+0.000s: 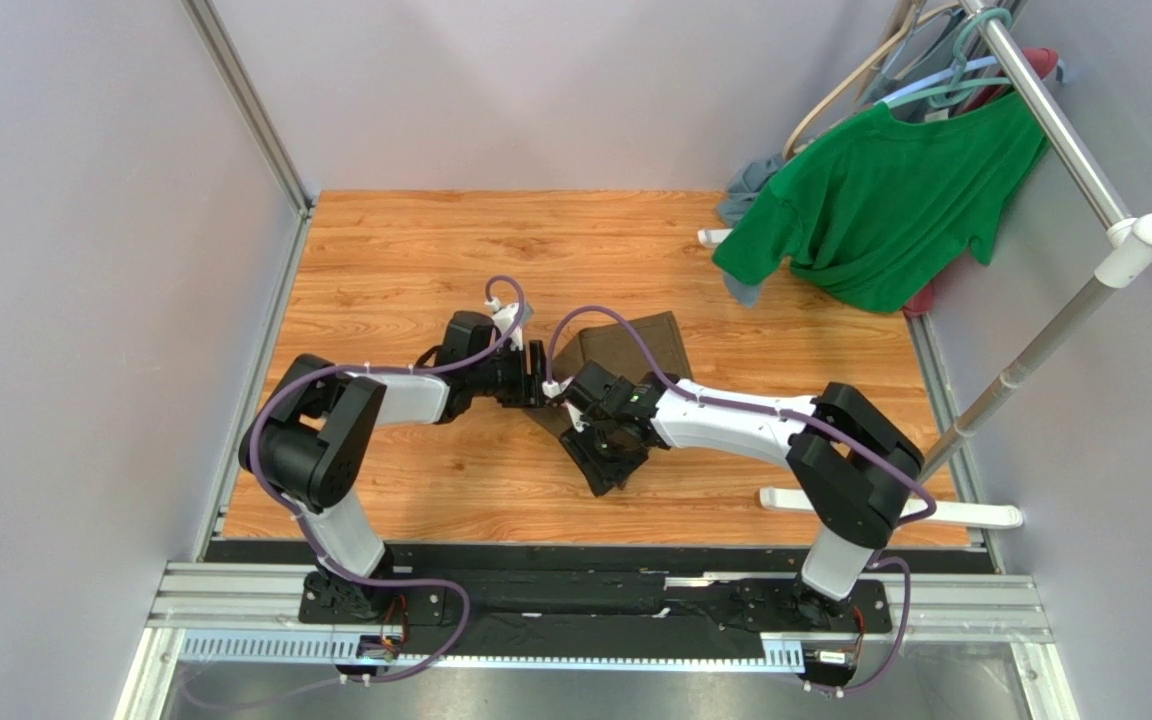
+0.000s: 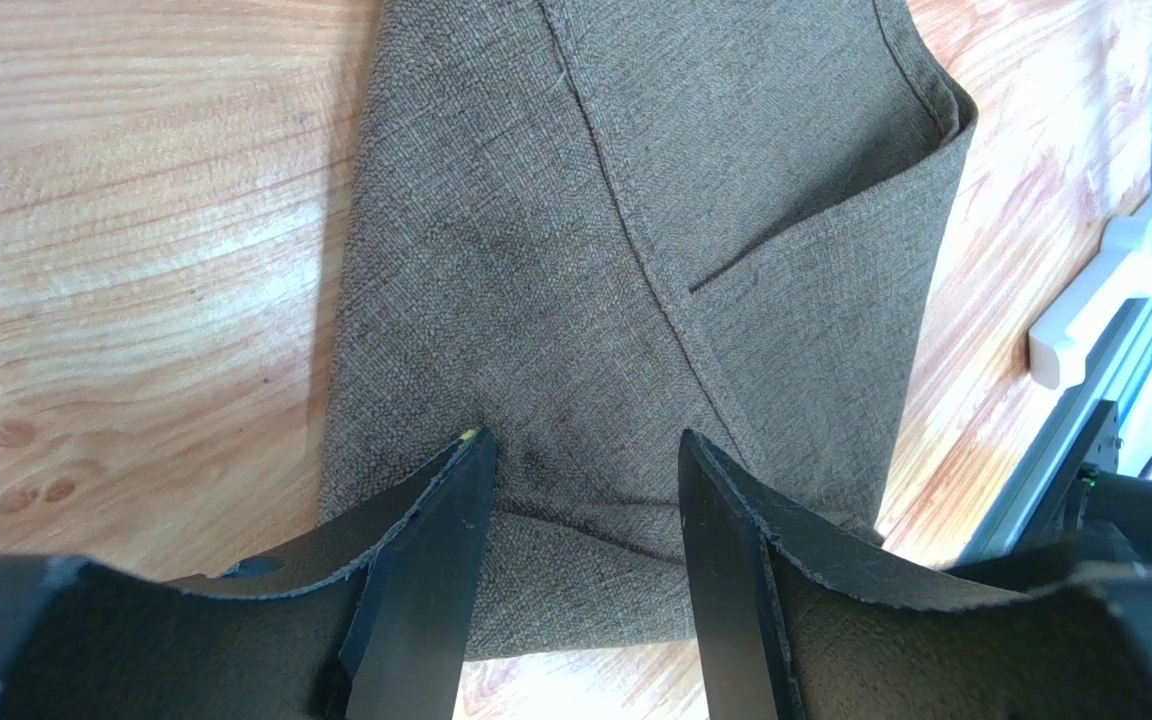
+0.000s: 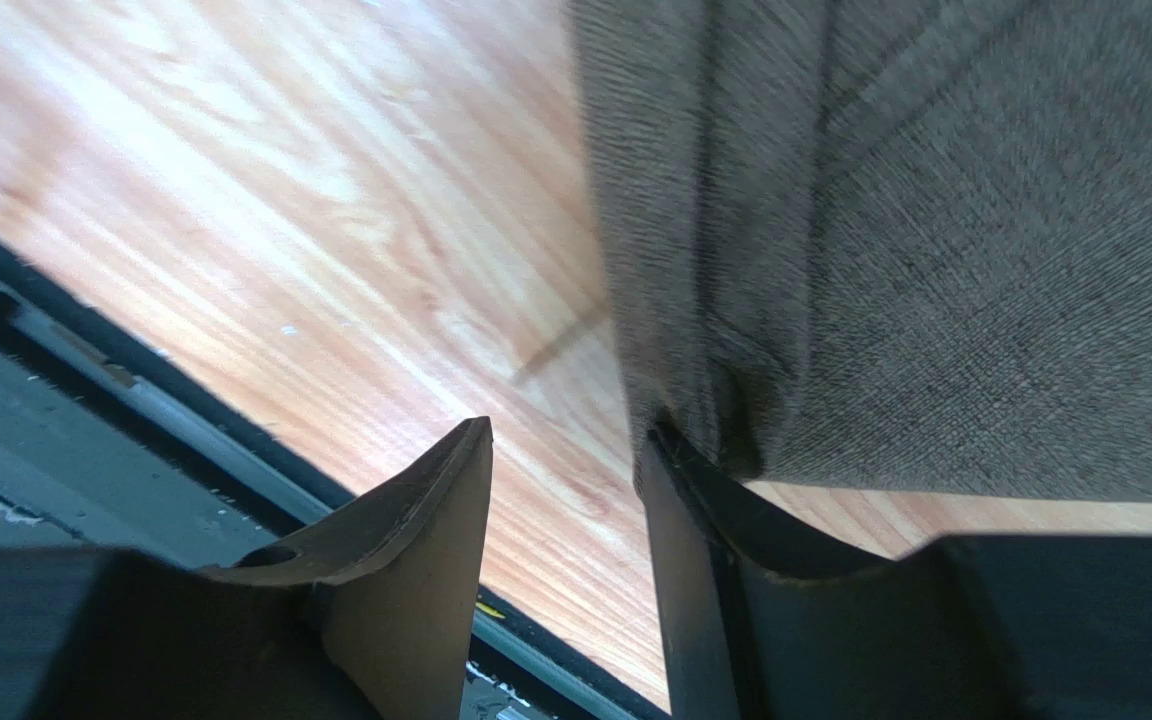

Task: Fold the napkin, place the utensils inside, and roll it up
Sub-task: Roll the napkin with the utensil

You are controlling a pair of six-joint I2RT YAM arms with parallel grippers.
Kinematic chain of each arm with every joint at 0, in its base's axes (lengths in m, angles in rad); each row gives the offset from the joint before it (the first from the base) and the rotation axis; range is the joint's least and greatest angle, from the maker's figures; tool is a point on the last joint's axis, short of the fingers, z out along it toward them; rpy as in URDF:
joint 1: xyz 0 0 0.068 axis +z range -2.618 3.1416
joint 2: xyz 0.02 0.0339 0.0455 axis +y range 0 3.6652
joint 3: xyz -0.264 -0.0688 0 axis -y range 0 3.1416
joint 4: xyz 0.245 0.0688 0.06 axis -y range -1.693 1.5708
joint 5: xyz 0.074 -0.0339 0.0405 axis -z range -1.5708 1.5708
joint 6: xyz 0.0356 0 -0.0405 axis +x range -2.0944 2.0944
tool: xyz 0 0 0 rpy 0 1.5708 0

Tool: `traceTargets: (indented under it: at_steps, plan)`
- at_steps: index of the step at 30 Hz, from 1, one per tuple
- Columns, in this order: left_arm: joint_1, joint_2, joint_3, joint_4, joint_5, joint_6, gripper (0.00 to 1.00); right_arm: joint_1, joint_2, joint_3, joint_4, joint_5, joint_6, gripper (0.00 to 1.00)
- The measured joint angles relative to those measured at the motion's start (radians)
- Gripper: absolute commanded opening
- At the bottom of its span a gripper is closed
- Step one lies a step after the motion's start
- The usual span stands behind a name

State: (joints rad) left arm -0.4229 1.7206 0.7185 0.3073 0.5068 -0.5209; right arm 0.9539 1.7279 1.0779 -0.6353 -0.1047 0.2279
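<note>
The napkin [image 1: 642,345], a dark olive-brown cloth, lies folded on the wooden table [image 1: 417,255] between the two arms. In the left wrist view the napkin [image 2: 612,225] fills the middle, with a seam and a crease across it. My left gripper [image 2: 582,450] hovers just over its near edge, open, with nothing pinched. From above, this left gripper [image 1: 549,383] is at the cloth's left side. My right gripper [image 1: 585,428] is at the cloth's lower part. It stands open [image 3: 567,435], with bare wood between the fingers. The napkin [image 3: 958,225] rests against the outside of its right finger. The utensils are out of view.
A bright green T-shirt [image 1: 883,195] hangs from a white rack [image 1: 1078,165] at the back right, with a grey-blue garment [image 1: 748,188] behind it. The rack's white foot [image 1: 898,510] lies on the table right of the right arm. A black rail [image 1: 597,555] runs along the near edge.
</note>
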Motion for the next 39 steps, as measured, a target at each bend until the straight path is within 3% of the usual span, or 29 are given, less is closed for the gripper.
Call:
traceTargets:
  at_steps: [11,22,39]
  plan:
    - [0.013,0.018,0.046,-0.069,0.019,0.003,0.59,0.130,-0.063,0.075,0.120,0.174,-0.123,0.47]
    - [0.026,0.035,0.069,-0.099,0.053,0.008,0.59,0.132,0.019,0.076,0.235,0.270,-0.230,0.47]
    - [0.032,0.043,0.076,-0.103,0.076,0.013,0.59,0.119,0.115,0.068,0.287,0.369,-0.263,0.46]
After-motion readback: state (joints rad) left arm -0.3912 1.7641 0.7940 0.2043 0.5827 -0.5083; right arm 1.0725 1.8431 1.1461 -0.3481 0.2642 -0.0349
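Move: The napkin's rolled near-left edge runs forward and to the left from my right fingers. Its middle is about 6 cm ahead and 4 cm left of my right hand, about 1 cm lower. The napkin's near corner is level with that hand, 2 cm to its right. The flat part is centred some 17 cm ahead and 4 cm right. From my left hand, the rolled edge's middle is about 7 cm back and 5 cm right. I lift my right hand off the napkin's near corner, up and left about 5 cm each, and carry it forward some 7 cm along the rolled edge towards my left hand, swinging its fingertips forward nearly 30 degrees. Then I lower it, still half open, to set one finger on the roll. My left fingers stay in place on the napkin's left end. ##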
